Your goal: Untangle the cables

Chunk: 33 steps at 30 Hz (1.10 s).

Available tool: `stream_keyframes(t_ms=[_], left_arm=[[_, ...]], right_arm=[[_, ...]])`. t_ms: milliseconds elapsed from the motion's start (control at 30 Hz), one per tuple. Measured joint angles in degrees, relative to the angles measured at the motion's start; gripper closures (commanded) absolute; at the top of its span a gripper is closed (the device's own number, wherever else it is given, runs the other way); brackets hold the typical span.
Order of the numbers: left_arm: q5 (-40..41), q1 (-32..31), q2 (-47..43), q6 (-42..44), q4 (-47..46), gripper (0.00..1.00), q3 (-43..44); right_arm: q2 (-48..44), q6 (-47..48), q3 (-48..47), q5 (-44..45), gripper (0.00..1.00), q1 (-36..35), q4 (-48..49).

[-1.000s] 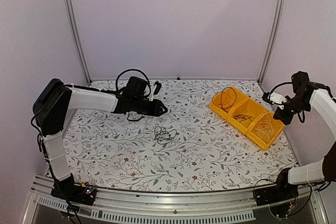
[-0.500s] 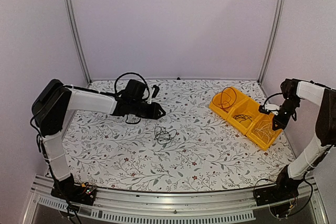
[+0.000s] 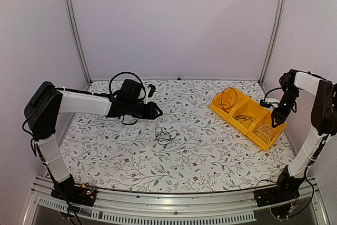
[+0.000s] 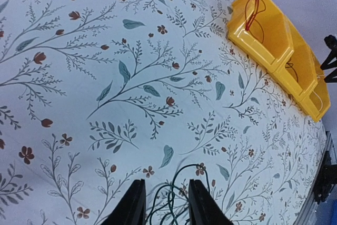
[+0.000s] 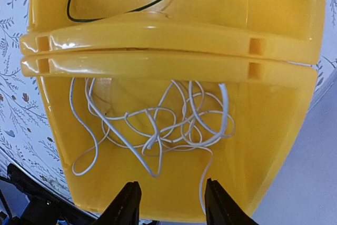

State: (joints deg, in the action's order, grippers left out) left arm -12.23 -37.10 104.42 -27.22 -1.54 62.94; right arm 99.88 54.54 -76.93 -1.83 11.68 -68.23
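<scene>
A small clump of dark cables (image 3: 165, 135) lies on the flowered table, just ahead of my left gripper (image 3: 152, 110). In the left wrist view the left gripper (image 4: 166, 206) is open, and dark loops (image 4: 181, 180) lie on the cloth between and beyond its fingers. My right gripper (image 3: 276, 118) hangs over the near compartment of the yellow tray (image 3: 229, 120). It is open (image 5: 171, 204) above a loose white cable (image 5: 152, 130) lying in that compartment, with one strand trailing down between the fingers. A black cable (image 5: 105, 9) lies in the middle compartment and a red one (image 3: 227, 98) in the far compartment.
The yellow tray stands at the back right, close to the right wall and frame post (image 3: 274, 30). A thick black robot cable (image 3: 124, 77) loops above the left arm. The table's far edge meets the back wall.
The right arm moved down over the tray's near compartment, and its jaws now stand apart. The left arm drew back slightly to the left.
</scene>
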Motion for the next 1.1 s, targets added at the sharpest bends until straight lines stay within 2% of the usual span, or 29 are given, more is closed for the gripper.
stream_keyframes(t_ms=[200,367,433,533,600,700,867,1033,1100], left_arm=[[0.94,0.07,-4.44,0.04,1.88,0.73,-2.1],[-0.15,0.09,-6.25,0.02,5.14,0.73,-4.94],[-1.31,0.11,-6.27,-0.02,6.8,0.73,-5.79],[-3.13,0.13,-6.27,-0.04,9.14,0.72,-6.27],[-4.13,0.15,-6.27,-0.07,10.14,0.74,-6.27],[-5.31,0.17,-5.73,-0.02,10.82,0.75,-6.05],[-7.21,0.17,-1.36,0.0,11.04,0.77,-4.59],[-8.57,0.22,1.97,0.11,11.41,1.0,-3.76],[-8.74,0.22,2.43,0.33,11.74,1.0,-2.82]], right_arm=[[-1.36,-3.37,-10.29,-0.15,0.44,-1.31,-6.05],[-3.98,-5.2,-15.04,-2.58,0.42,-7.21,-6.82],[-5.4,-6.21,-16.2,-4.37,0.35,-10.34,-4.37],[-8.22,-7.91,-16.15,-6.82,0.11,-15.17,1.31],[-9.84,-9.57,-15.61,-8.52,0.02,-17.25,5.88],[-9.92,-12.39,-15.58,-12.39,0.01,-18.4,10.23],[-3.13,-16.02,-15.96,-16.96,0.01,-20.37,13.35],[-1.22,-16.2,-12.22,-20.61,0.01,-27.98,15.39],[-1.07,-16.44,-12.33,-24.35,0.01,-30.56,16.04]])
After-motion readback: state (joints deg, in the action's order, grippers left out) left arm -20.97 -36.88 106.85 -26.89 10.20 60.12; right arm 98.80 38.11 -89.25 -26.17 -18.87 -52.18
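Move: The dark green cable lies in a loose tangle on the table, its middle about 8 cm below the left hand, some 6 cm back and 2 cm to its right. From the right hand it is roughly 49 cm to the left, about level and 8 cm lower. The white cable lies 2 cm ahead of the right hand and 4 cm left, 6 cm down in the box; the red cable, in the far compartment, is some 15 cm ahead and 21 cm left. The green tangle is taken at its left edge: after a small hop the left hand draws back about 6 cm and sinks as much, tips further down and shuts its fingertips on a strand. Meanwhile the empty right hand climbs out of the white cable's compartment, opens wide and sweeps some 26 cm left and a little forward over the box towards the green cable, dipping late as its fingers swing out to the left and forward. ##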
